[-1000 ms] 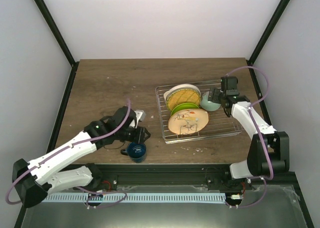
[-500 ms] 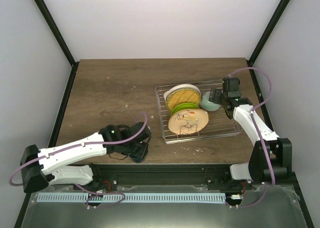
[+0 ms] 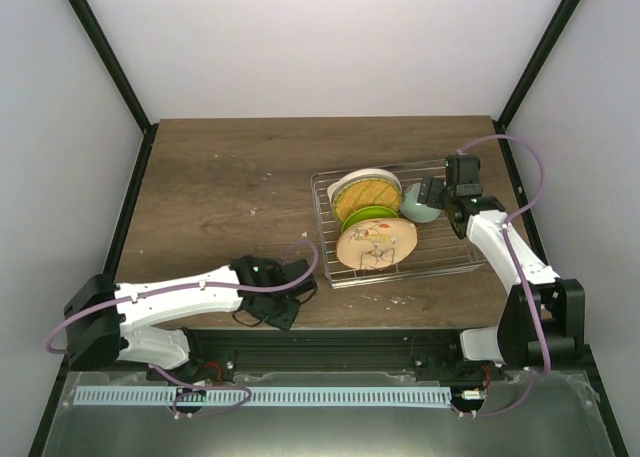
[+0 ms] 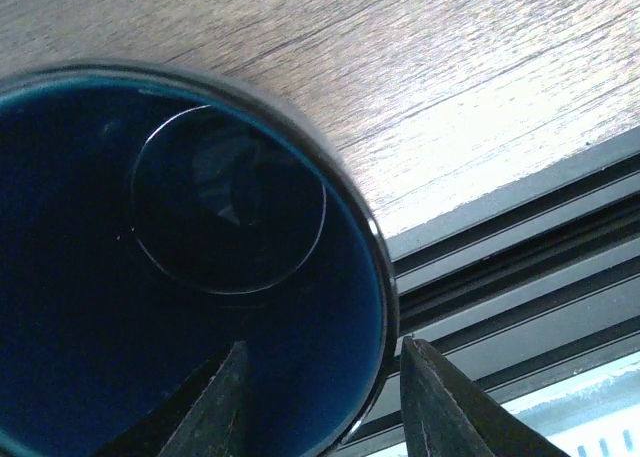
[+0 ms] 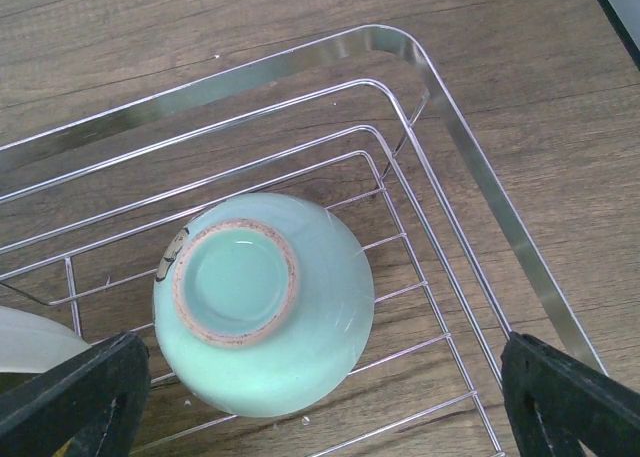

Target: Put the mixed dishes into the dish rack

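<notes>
The dark blue mug stands upright at the table's near edge. My left gripper is open and straddles its rim, one finger inside and one outside. In the top view my left gripper covers the mug. The silver dish rack holds the cream plate, yellow-orange plate, lime green plate and tan plate on edge. The mint bowl lies upside down in the rack. My right gripper hovers wide open above it.
The table's front edge and a black and grey rail run just past the mug. Black frame posts stand at the back corners. Small crumbs lie in front of the rack.
My left arm has swung toward the near edge, bringing its gripper down over the mug, which showed beside it before. The right arm has barely moved.
</notes>
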Tool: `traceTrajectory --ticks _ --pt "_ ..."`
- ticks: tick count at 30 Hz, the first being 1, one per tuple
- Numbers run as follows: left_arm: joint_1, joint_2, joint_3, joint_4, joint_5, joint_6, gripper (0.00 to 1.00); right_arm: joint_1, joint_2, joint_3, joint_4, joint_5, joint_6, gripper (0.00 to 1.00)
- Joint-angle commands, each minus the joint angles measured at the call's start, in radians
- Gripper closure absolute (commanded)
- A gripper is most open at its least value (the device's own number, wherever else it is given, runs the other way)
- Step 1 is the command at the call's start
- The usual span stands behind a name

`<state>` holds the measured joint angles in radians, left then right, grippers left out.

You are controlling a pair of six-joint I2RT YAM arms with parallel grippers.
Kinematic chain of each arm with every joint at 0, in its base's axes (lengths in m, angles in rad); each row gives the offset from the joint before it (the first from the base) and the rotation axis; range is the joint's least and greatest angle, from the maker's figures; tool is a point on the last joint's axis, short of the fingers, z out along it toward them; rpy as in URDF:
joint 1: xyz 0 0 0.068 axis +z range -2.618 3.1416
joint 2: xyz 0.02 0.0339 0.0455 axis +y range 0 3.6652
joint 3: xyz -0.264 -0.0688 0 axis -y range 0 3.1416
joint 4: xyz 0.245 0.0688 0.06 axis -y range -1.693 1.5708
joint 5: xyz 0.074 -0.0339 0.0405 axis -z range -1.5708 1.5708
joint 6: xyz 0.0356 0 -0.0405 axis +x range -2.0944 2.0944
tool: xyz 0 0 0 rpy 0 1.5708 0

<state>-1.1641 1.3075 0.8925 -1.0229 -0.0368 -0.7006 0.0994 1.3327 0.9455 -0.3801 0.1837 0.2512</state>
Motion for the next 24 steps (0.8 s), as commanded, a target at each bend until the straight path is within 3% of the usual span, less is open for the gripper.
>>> traceTrajectory --ticks 1,10,17,24 --pt "-0.017 0.027 -0.006 0.03 0.018 0.016 0.57 -0.007 -0.025 0.004 -0.014 0.013 0.002 0.03" --pt "-0.027 0.079 -0.041 0.085 0.06 0.022 0.76 -0.008 -0.023 -0.006 -0.011 0.013 0.002 0.03" --pt "-0.034 0.103 -0.034 0.098 0.055 0.024 1.0 -0.008 -0.031 -0.013 -0.012 0.016 0.0 0.02" --pt "-0.032 0.025 0.049 0.084 -0.026 0.041 1.0 -0.008 -0.05 -0.018 -0.012 -0.007 -0.004 0.03"
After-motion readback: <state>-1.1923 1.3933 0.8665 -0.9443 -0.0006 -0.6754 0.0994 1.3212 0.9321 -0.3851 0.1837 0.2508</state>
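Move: The left hand hangs fingers-down with the blue mug's near-right rim already between its parted fingers. The mug's middle lies about 3 cm ahead, 2 cm to the left and 5 cm below. The nearest thing is the tan plate standing in the rack, some 15 cm ahead and 19 cm to this hand's right; the green plate is 5 cm beyond that one. From the right hand, the mug lies about 24 cm back, 38 cm left and 13 cm lower. The left fingers close on the mug's near-right wall, one finger inside and one outside, and pinch it. Meanwhile the hand sinks about 2.5 cm along the wall, drifting roughly 1 cm back and 1 cm right with hardly any turn. It then all but stops, keeping the grip. ##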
